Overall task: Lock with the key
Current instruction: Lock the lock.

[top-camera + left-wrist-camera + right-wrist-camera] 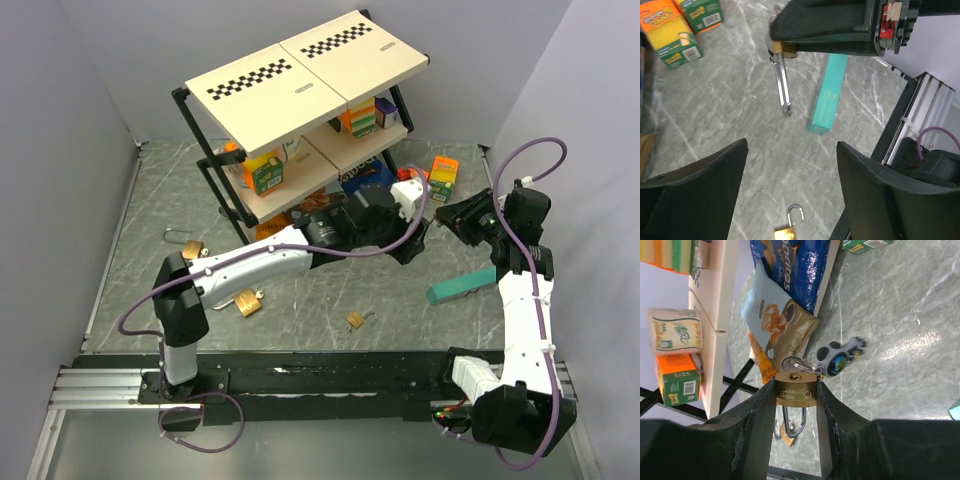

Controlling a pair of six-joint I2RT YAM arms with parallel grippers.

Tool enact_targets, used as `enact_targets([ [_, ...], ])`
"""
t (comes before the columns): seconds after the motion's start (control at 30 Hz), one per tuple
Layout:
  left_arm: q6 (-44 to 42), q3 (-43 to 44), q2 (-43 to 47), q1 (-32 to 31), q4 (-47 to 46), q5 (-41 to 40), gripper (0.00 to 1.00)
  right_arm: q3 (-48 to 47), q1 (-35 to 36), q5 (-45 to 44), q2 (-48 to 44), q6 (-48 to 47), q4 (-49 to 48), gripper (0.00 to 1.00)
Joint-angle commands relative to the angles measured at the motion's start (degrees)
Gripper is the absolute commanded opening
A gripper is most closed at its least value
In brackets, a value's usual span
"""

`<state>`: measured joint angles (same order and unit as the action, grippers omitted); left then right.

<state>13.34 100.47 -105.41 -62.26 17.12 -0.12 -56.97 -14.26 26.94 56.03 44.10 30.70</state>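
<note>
My right gripper (796,384) is shut on a brass padlock (796,396), squeezing its body between both fingers, with the shackle (794,422) pointing down. A key (792,363) sits in the keyhole, and a ring with a grey fob (840,357) hangs from it. In the left wrist view the same padlock (785,48) hangs under the right gripper (840,25), shackle (783,85) downward. My left gripper (792,145) is open and holds nothing, a short way below and apart from the lock. From above, the left gripper (408,238) sits just left of the right gripper (455,215).
A two-tier shelf (300,90) with sponge boxes and snack bags stands at the back. A teal box (462,285) lies on the table under the right arm. Loose padlocks lie at the left (193,248), by the left arm (248,302) and at front centre (355,320).
</note>
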Motion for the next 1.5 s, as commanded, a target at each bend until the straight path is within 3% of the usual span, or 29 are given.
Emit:
enact_targets([
  [0.0, 1.42, 3.77, -2.34, -0.85, -3.76, -0.41, 0.74, -2.09, 0.02, 0.65, -2.15, 2.57, -1.96, 0.00],
  [0.53, 2.74, 7.64, -7.36, -0.85, -5.35, -5.33, 0.59, -0.25, 0.90, 3.38, -2.77, 4.42, -3.71, 0.00],
  [0.63, 2.65, 7.82, -7.71, -0.85, -5.26, -6.03, 0.47, 0.10, 0.90, 3.38, -2.86, 4.86, -3.98, 0.00],
  [0.77, 2.65, 7.82, -7.62, -0.85, -4.82, -4.98, 0.10, 0.46, 0.99, 3.82, -2.86, 5.21, -4.24, 0.00],
  [0.83, 2.92, 7.73, -7.54, -0.85, -4.82, -4.54, 0.01, 0.72, 0.90, 4.35, -2.94, 5.12, -4.94, 0.00],
  [1.03, 2.83, 6.32, -5.61, -0.41, -5.96, -2.70, 0.01, 1.07, 0.99, 5.66, -3.12, 3.90, -6.26, 0.45],
  [1.07, 2.65, 5.97, -4.90, -0.15, -6.05, -2.08, 0.01, 0.98, 0.90, 6.10, -3.21, 3.46, -6.26, 0.66],
  [1.13, 2.48, 5.18, -3.68, 0.73, -5.35, -0.24, 0.01, 0.64, 0.82, 8.20, -3.30, 0.75, -6.27, 0.87],
  [1.2, 1.95, 4.31, -2.88, 1.26, -4.91, 2.31, 0.01, -0.15, 0.12, 10.49, -3.47, -3.12, -5.39, 1.00],
  [1.33, -0.07, 2.37, 0.28, 2.23, -2.54, 7.05, 0.01, -3.05, -1.64, 16.29, -6.10, -17.50, -0.30, 1.00],
  [1.47, -5.33, -0.18, 3.97, 2.84, 1.49, 13.02, 0.01, -4.28, -3.31, 29.17, -9.97, -34.74, 2.33, 1.00],
])
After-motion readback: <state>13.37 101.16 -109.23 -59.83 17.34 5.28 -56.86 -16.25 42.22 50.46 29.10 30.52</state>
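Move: The right gripper already holds the lock between its fingertips, shackle towards the left gripper. From the left hand the lock's middle is roughly 4 cm ahead, 7 cm to the right and 2 cm lower. On the table some 22 cm below the left hand, the teal box lies about 6 cm back and 15 cm to the right, and the small padlock about 12 cm back and 10 cm to the left. Bring the left gripper about 4 cm to the right and forward, sinking slightly, onto the shackle and pinch it shut, while the right keeps the lock and eases 1–2 cm left and up to meet it. Then open the right fingers wide and back off some 2–3 cm, rising and turning counter-clockwise, as the left draws the lock about 2 cm left and down. ##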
